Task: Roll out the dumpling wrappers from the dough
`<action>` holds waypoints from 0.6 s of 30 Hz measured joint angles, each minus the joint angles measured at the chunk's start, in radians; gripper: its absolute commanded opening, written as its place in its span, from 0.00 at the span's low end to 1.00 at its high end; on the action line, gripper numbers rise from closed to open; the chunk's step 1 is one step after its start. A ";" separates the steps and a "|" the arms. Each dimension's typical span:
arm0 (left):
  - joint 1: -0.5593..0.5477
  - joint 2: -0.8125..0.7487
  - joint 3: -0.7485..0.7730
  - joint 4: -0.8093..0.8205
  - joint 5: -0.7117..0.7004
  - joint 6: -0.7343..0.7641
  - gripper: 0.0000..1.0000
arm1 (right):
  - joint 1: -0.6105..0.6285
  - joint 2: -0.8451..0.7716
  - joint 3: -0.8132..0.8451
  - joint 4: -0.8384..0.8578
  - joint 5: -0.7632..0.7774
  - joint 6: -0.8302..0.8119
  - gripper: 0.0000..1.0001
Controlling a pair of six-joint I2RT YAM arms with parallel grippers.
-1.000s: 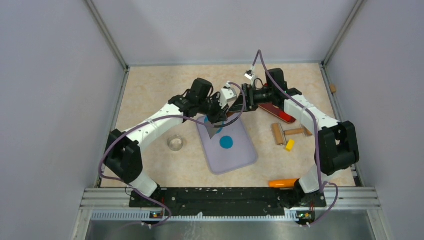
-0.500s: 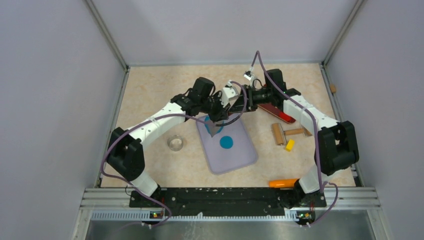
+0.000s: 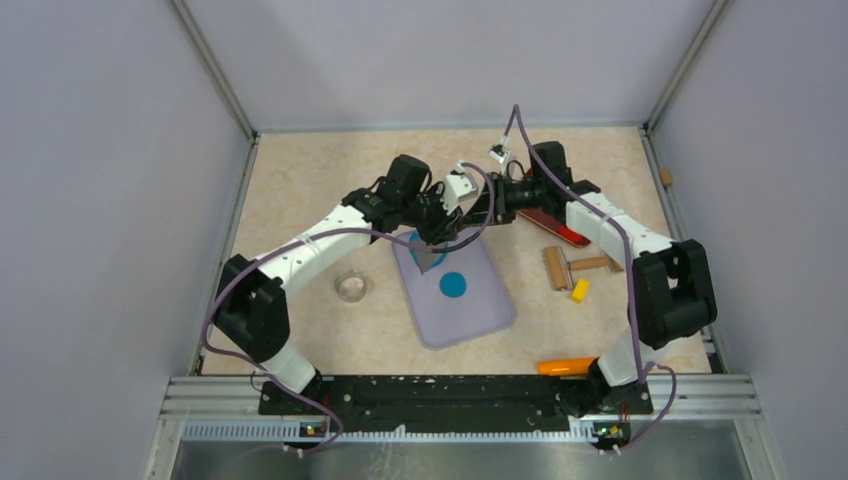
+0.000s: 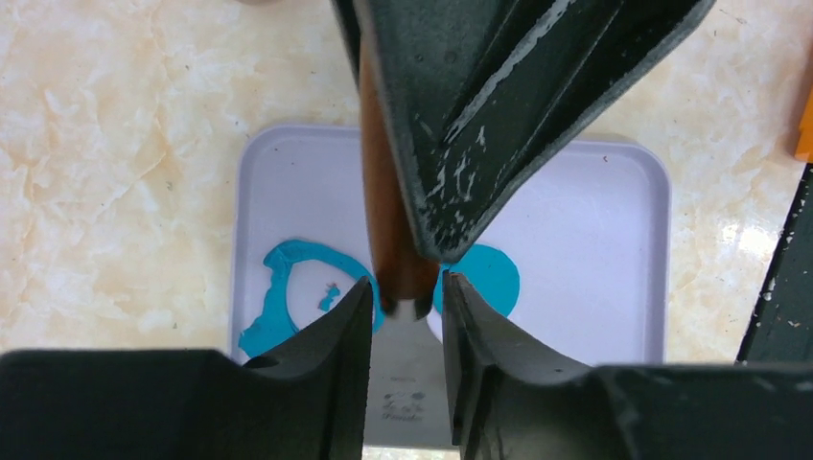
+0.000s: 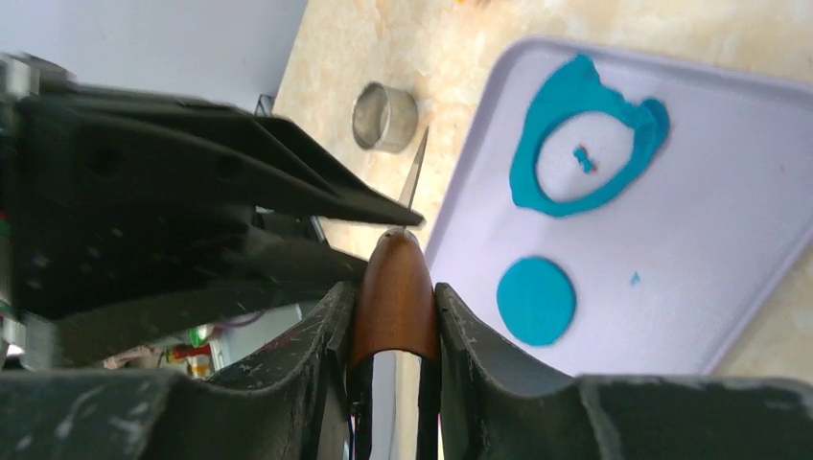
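A lavender mat (image 3: 470, 320) carries a round teal dumpling wrapper (image 3: 453, 284) and, at its far end, a ring of leftover dough (image 5: 561, 91) with a round hole cut out. Above that end both grippers meet on a scraper with a brown wooden handle (image 4: 383, 192) and a metal blade (image 4: 412, 383). My left gripper (image 4: 407, 292) is opening to let go of the scraper where the handle meets the blade. My right gripper (image 5: 395, 297) is shut on the handle, its fingers pressed against both sides. The wrapper (image 5: 536, 300) lies flat and untouched.
A metal ring cutter (image 3: 351, 286) stands left of the mat. A wooden roller (image 3: 570, 266) and a small yellow piece (image 3: 579, 290) lie to the right, with a dark red object (image 3: 555, 225) behind them. An orange tool (image 3: 566, 366) lies near the right arm's base.
My right gripper has slid a little left and closed its fingers onto the scraper's handle. The left gripper has begun to open in the same place.
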 measured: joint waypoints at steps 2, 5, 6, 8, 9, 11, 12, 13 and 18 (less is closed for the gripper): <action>0.000 0.000 0.000 0.001 -0.007 -0.003 0.61 | -0.020 -0.008 -0.035 0.032 -0.017 0.008 0.00; 0.000 -0.001 0.001 -0.001 -0.043 -0.008 0.72 | -0.095 -0.026 -0.119 0.056 -0.054 0.019 0.00; 0.002 -0.005 -0.002 -0.002 -0.063 -0.015 0.73 | -0.131 -0.034 -0.153 0.065 -0.071 0.022 0.00; 0.011 -0.028 -0.025 -0.002 -0.094 -0.027 0.74 | -0.205 -0.053 -0.216 0.081 -0.113 0.016 0.00; 0.018 -0.044 -0.040 -0.006 -0.105 -0.034 0.74 | -0.236 -0.064 -0.243 0.085 -0.132 0.010 0.00; 0.043 -0.079 -0.072 -0.011 -0.116 -0.058 0.74 | -0.301 -0.091 -0.305 0.110 -0.177 -0.009 0.00; 0.062 -0.095 -0.087 -0.018 -0.119 -0.074 0.74 | -0.338 -0.107 -0.338 0.118 -0.203 -0.028 0.00; 0.083 -0.108 -0.098 -0.025 -0.119 -0.090 0.74 | -0.360 -0.114 -0.356 0.116 -0.222 -0.047 0.00; 0.167 -0.118 -0.153 -0.034 -0.130 -0.175 0.74 | -0.448 -0.124 -0.386 0.048 -0.285 -0.253 0.00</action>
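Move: Both hands still hold the scraper's handle, the right pads some 6 cm to the right of the left ones. From the right hand, the cut wrapper lies about 5 cm back, 6 cm to the left and 17 cm below; the ring of dough scrap is 3 cm ahead and 12 cm left, the wooden roller 2 cm back and 19 cm right, the red tray 14 cm ahead and 20 cm right. For the left hand, its handle grip is right between its pads. Open the left gripper wide to let go of the scraper handle, then draw it off to the left about 9 cm, turning some 20 degrees counter-clockwise. Keep the right gripper shut on the handle and carry the scraper right, towards the roller and the red tray, about 14 cm, sinking 5 to 6 cm as it goes. ##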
